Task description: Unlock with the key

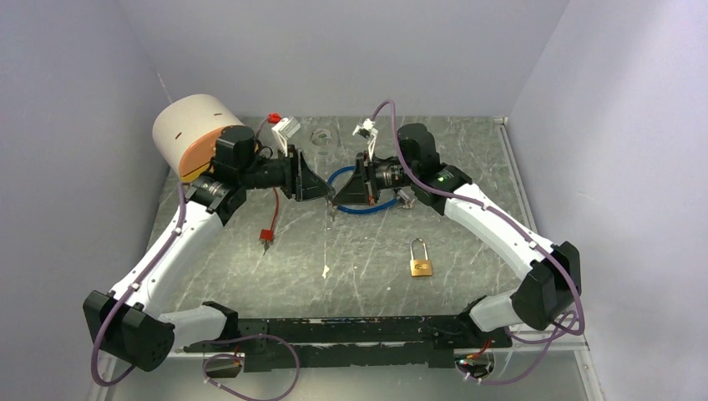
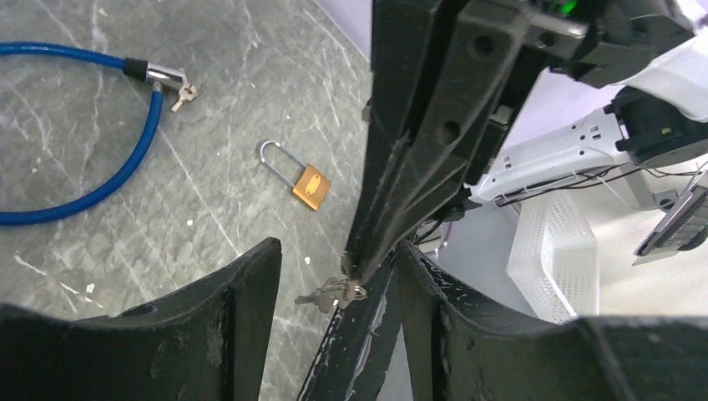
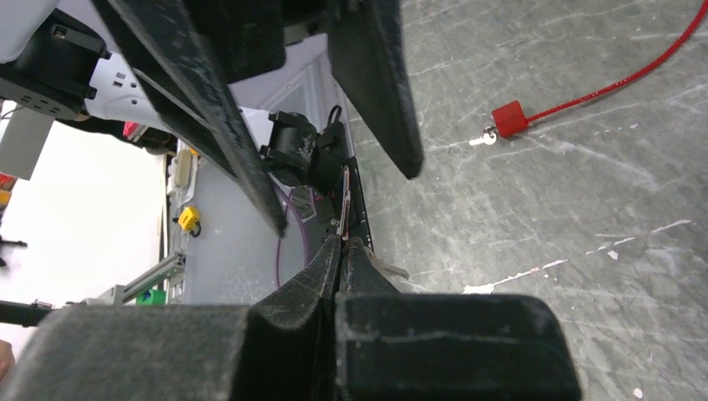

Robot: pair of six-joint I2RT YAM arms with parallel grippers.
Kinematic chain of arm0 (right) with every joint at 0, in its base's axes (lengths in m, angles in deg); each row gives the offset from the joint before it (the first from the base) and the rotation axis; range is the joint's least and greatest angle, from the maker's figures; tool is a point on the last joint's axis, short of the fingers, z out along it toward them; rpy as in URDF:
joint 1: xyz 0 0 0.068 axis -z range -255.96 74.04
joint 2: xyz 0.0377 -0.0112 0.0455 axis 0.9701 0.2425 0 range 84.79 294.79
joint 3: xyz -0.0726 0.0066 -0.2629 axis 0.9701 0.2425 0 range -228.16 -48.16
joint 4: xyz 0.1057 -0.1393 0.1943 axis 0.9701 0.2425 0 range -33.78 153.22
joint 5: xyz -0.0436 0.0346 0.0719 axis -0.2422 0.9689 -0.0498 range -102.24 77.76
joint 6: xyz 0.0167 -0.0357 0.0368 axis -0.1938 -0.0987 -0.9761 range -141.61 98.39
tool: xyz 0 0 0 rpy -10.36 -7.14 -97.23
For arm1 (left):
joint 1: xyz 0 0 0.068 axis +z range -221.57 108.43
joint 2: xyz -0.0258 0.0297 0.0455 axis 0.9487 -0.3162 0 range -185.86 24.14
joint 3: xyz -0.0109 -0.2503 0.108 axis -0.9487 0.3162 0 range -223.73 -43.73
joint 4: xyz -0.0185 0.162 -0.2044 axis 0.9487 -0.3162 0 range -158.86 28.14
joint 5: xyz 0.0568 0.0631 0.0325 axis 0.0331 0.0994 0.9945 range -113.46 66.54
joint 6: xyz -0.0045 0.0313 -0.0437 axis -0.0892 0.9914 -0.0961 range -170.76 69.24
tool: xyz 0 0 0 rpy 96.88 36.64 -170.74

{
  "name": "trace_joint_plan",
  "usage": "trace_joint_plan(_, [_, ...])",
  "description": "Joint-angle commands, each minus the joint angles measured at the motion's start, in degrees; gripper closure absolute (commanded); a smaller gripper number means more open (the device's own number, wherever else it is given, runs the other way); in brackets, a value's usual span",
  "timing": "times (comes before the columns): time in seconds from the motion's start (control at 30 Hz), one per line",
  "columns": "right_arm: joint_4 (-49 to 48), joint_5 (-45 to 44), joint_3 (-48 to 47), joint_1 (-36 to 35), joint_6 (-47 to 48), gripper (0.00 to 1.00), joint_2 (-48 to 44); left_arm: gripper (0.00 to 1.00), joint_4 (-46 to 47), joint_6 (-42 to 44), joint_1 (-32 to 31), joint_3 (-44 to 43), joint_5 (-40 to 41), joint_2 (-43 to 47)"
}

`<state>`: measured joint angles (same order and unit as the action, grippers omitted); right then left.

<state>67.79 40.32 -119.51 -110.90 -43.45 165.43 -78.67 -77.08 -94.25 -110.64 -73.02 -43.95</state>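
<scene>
The brass padlock [image 1: 421, 266] lies flat on the table with its shackle closed; the left wrist view also shows this padlock [image 2: 309, 185]. My right gripper [image 3: 341, 242] is shut on the key [image 3: 343, 200], pinched at the fingertips. In the left wrist view the key [image 2: 334, 292] and its small ring hang from the tips of the right fingers [image 2: 434, 125]. My left gripper [image 2: 338, 276] is open, its jaws standing either side of the right gripper's tip and the key, with a gap on the left side. Both grippers meet tip to tip mid-table, left gripper [image 1: 324, 192] and right gripper [image 1: 339, 199].
A blue cable lock [image 1: 376, 209] with keys in it lies under the grippers. A red cable lock [image 1: 269, 234] lies to the left, a large tan and white roll [image 1: 188, 134] at the back left. Pale lavender walls close in three sides.
</scene>
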Motion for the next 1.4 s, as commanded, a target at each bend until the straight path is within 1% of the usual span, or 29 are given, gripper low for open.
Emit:
trace_joint_plan(0.0, [-1.5, 1.1, -3.3, -0.3, 1.6, 1.0, 0.2, 0.43, -2.4, 3.2, 0.0, -2.2, 0.6, -0.7])
trace_joint_plan(0.1, [-1.0, 2.0, -3.7, -0.4, 2.0, 1.0, 0.5, 0.51, -2.1, 3.6, 0.0, -2.5, -2.9, -1.4])
trace_joint_plan(0.27, [-0.7, 2.6, -4.1, -0.5, 2.2, 1.0, 0.7, 0.78, -1.4, 4.2, 0.0, -2.4, -6.2, -1.6])
trace_joint_plan(0.33, [-0.6, 2.9, -4.1, -0.5, 2.4, 1.0, 0.8, 0.84, 0.3, 3.4, 0.0, -1.6, -6.4, -0.9])
trace_joint_plan(0.4, [-0.4, 3.4, -4.1, -0.5, 2.7, 1.0, 0.9, 0.87, 2.4, 2.7, 0.0, -0.7, -6.7, -0.3])
trace_joint_plan(0.47, [-0.3, 3.8, -4.0, -0.5, 3.0, 1.0, 0.9, 0.89, 3.9, 1.9, 0.0, 0.1, -7.2, -0.1])
trace_joint_plan(0.53, [0.2, 4.2, -4.0, -0.5, 3.4, 1.0, 0.8, 0.89, 4.3, 1.8, 0.0, 0.4, -7.7, -0.1])
trace_joint_plan(0.57, [0.5, 4.4, -4.0, -0.5, 3.8, 1.0, 0.9, 0.85, 4.0, 2.1, 0.0, 0.2, -8.0, -0.3])
trace_joint_plan(0.63, [1.4, 4.5, -4.3, -0.5, 4.4, 1.0, 1.0, 0.7, 2.4, 3.1, 0.0, -0.3, -7.9, -0.6])
trace_joint_plan(0.67, [1.8, 4.5, -4.4, -0.5, 4.7, 1.0, 1.0, 0.65, 1.5, 3.6, 0.0, -0.6, -7.9, -0.7])
trace_joint_plan(0.73, [2.7, 4.6, -4.5, -0.5, 5.3, 1.0, 1.1, 0.59, 0.1, 4.7, 0.0, -1.1, -7.2, -0.6])
trace_joint_plan(0.77, [3.0, 4.7, -4.6, -0.6, 5.6, 1.0, 1.1, 0.58, -0.6, 5.2, 0.0, -1.2, -6.9, -0.6])
trace_joint_plan(0.83, [3.4, 4.7, -4.5, -0.6, 5.8, 1.0, 1.2, 0.62, -0.7, 5.7, 0.0, -1.2, -6.8, -0.4])
trace_joint_plan(0.93, [3.5, 5.0, -4.3, -0.6, 6.0, 1.0, 1.1, 0.75, 0.5, 5.0, 0.0, -0.7, -7.7, -0.2])
trace_joint_plan(1.07, [4.3, 5.7, -4.5, -0.6, 6.6, 1.0, 1.2, 0.82, 1.7, 4.4, 0.0, 0.0, -8.8, -0.2])
trace_joint_plan(1.13, [5.2, 5.8, -4.6, -0.6, 7.2, 1.0, 1.3, 0.88, 1.9, 4.6, 0.0, 0.1, -9.2, -0.2])
trace_joint_plan(1.2, [6.0, 5.7, -4.8, -0.6, 7.7, 1.0, 1.4, 0.96, 1.8, 4.7, 0.0, 0.1, -9.5, -0.2])
trace_joint_plan(1.27, [6.0, 5.6, -4.9, -0.6, 7.7, 1.0, 1.4, 0.97, 1.9, 4.7, 0.0, 0.2, -9.9, -0.2])
trace_joint_plan(1.3, [5.8, 5.6, -4.9, -0.6, 7.6, 1.0, 1.4, 0.96, 1.8, 4.7, 0.0, 0.1, -10.1, -0.3])
trace_joint_plan(1.37, [5.4, 5.5, -4.8, -0.7, 7.5, 1.0, 1.3, 0.85, 1.4, 4.6, 0.0, 0.1, -10.5, -0.6])
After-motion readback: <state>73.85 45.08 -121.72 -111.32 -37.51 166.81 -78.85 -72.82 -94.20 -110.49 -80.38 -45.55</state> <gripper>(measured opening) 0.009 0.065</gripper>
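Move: The small key pinched in the right fingers sticks out about 2 cm to the right hand's left, just below the fingertips. From the left hand, the key is about 2 cm to the right, level fore and aft and roughly 1 cm below. The brass padlock lies on the table some 20 cm to the right of the key, 5 cm nearer the base and 27 cm below; the red lock lies at the same depth, 15 cm to the key's left. Left fingers shut around the held key, half reopen, then pinch it as both hands ease back about 1.5 cm. ##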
